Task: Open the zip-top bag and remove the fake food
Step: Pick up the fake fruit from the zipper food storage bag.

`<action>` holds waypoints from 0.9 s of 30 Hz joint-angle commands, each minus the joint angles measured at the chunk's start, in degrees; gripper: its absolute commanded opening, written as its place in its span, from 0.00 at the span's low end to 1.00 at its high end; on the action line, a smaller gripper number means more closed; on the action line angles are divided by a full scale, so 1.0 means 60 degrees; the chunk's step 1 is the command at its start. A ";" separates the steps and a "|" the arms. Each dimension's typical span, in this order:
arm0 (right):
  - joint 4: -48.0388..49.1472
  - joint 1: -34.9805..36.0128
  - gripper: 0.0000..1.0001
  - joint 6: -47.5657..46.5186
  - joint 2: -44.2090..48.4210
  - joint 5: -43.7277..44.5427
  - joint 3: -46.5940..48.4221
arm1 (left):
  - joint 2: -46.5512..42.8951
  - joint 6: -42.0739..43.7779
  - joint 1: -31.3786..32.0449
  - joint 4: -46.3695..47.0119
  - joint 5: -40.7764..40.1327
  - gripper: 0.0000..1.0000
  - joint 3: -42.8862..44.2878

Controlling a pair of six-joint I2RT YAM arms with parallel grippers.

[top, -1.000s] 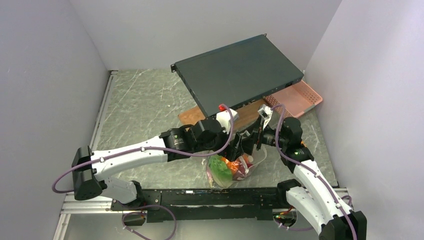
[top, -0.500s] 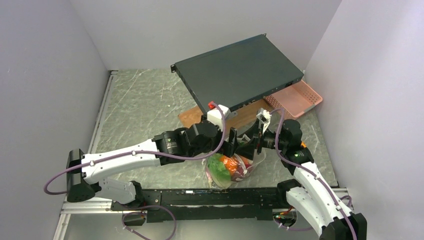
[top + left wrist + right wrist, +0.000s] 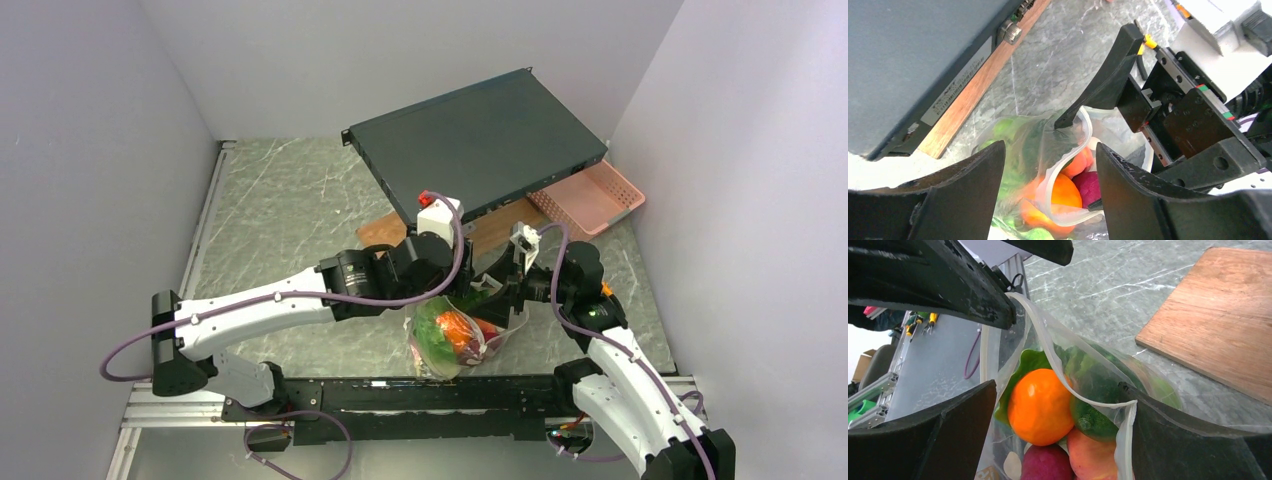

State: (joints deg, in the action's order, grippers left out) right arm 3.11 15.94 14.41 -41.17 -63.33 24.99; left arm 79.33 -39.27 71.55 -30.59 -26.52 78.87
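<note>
The zip-top bag [image 3: 447, 340] stands near the front edge between the two arms, its mouth gaping. Inside lies the fake food: an orange fruit [image 3: 1040, 405], a dark green piece [image 3: 1093, 420], a peach-coloured piece [image 3: 1090, 455] and a purple one [image 3: 1045, 465]. My right gripper [image 3: 1058, 385] is open wide at the mouth, its right finger [image 3: 1188, 440] under the plastic film and its left finger outside the bag wall. My left gripper [image 3: 1049, 150] hovers over the mouth, open, with the pale rim [image 3: 1083, 145] loose between its fingers. In the top view the two grippers meet above the bag.
A dark flat equipment case [image 3: 480, 145] lies tilted at the back, raised above a wooden board [image 3: 385, 232]. A pink lattice basket [image 3: 597, 195] sits at the back right. Grey walls close in on both sides.
My left gripper has swung in over the bag mouth and its jaws have narrowed. The right gripper has moved slightly, and the bag has shifted a little to the left.
</note>
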 commanded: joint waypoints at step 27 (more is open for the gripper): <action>-0.0365 0.0083 0.93 -0.0851 0.0318 -0.0110 0.0038 | 0.2005 0.1368 0.0525 -0.3242 -0.1255 0.00 0.2653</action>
State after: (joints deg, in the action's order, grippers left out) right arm 2.61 15.97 12.36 -40.29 -63.11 24.69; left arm 91.92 -34.54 74.39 -50.57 -32.47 91.24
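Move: The bag's free rim, the stretch I want, lies about 4 cm below my left hand and hardly 1 cm back. Inside the bag the orange sits some 3 cm back and 14 cm down from this hand. The purple fruit is around 5 cm back, 3 cm right and 18 cm down; the peach about 2 cm back, 5 cm right and equally low. From my right hand, spread in the bag mouth, that rim is roughly 5 cm left, 1 cm back and 3 cm higher. I sink my left hand about 5 cm onto the free rim, rolling it some 25 degrees so its left side comes up. Late on the way down I shut its half-open fingers almost fully and pinch the film edge between the tips. My right hand stays put, fingers still wide in the bag mouth with the rim across its front finger. ##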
